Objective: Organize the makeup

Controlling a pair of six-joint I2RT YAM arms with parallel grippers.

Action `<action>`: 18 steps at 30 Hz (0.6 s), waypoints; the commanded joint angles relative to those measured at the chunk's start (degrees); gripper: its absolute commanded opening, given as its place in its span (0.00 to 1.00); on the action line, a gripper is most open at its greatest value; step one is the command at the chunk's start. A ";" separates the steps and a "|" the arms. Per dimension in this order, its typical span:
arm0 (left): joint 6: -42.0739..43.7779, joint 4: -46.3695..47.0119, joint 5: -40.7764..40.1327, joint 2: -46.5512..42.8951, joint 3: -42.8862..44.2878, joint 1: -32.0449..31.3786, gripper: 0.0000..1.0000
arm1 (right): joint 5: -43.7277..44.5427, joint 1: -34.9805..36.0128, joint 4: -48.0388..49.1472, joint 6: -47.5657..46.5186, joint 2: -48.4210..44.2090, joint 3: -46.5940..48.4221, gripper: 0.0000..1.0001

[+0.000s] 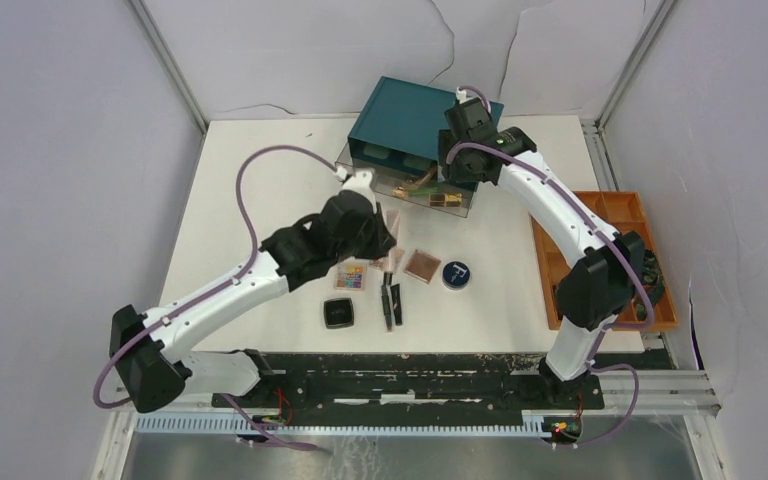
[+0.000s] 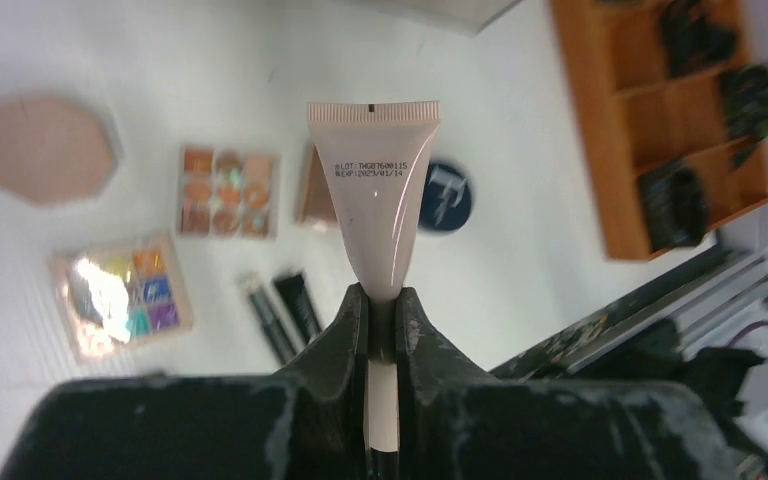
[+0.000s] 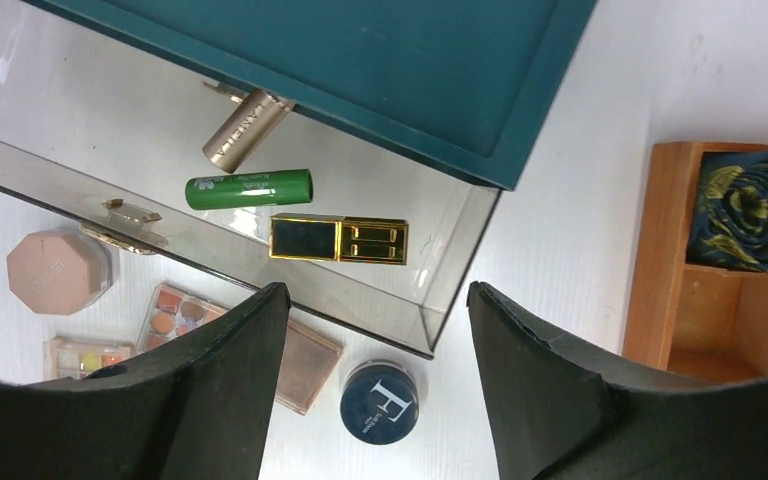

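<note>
My left gripper [image 2: 381, 297] is shut on a pale pink squeeze tube [image 2: 373, 190], held above the table with its crimped end pointing away. Under it lie a pink octagonal compact [image 2: 45, 148], a nude palette [image 2: 227, 190], a colourful palette [image 2: 125, 295], two black tubes [image 2: 280, 310] and a dark blue round compact [image 2: 445, 197]. My right gripper [image 3: 370, 295] hangs open over the pulled-out glass drawer [image 3: 460, 255]. That drawer holds a gold tube [image 3: 245, 130], a green tube [image 3: 248, 189] and a black-and-gold lipstick [image 3: 338, 238]. A black square compact [image 1: 338, 313] sits nearer the arm bases.
The teal drawer box [image 1: 420, 115] stands at the back of the table, its glass drawer [image 1: 405, 185] open toward me. An orange wooden tray [image 1: 600, 260] with dark items sits at the right edge. A brown square palette [image 1: 422, 265] lies beside the blue compact [image 1: 456, 274].
</note>
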 commanded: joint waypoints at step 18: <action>-1.06 13.94 -7.23 32.44 40.65 19.13 0.12 | 1.69 -4.74 2.39 -1.40 -7.30 -3.21 0.72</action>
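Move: The left gripper already holds the pink tube; the open upper drawer's empty left-middle part lies about 18 cm ahead of it, straight on, some 11 cm lower. In the drawer, the green stick is roughly 17 cm ahead and 9 cm right, the gold lipstick 14 cm ahead and 13 cm right. The nine-pan palette sits about 3 cm ahead, straight on, 17 cm below. From the right hand the same drawer spot is level, about 13 cm left and 13 cm down. Carry the pink tube forward about 21 cm with the left gripper shut on it, rising some 9 cm first, then sinking half of that again, to bring it over the open drawer. Swing the wrist roughly 20 degrees counter-clockwise and tip the fingers up a little. Meanwhile draw the empty, open right gripper about 4 cm to the right and slightly up, clear of the drawer. ##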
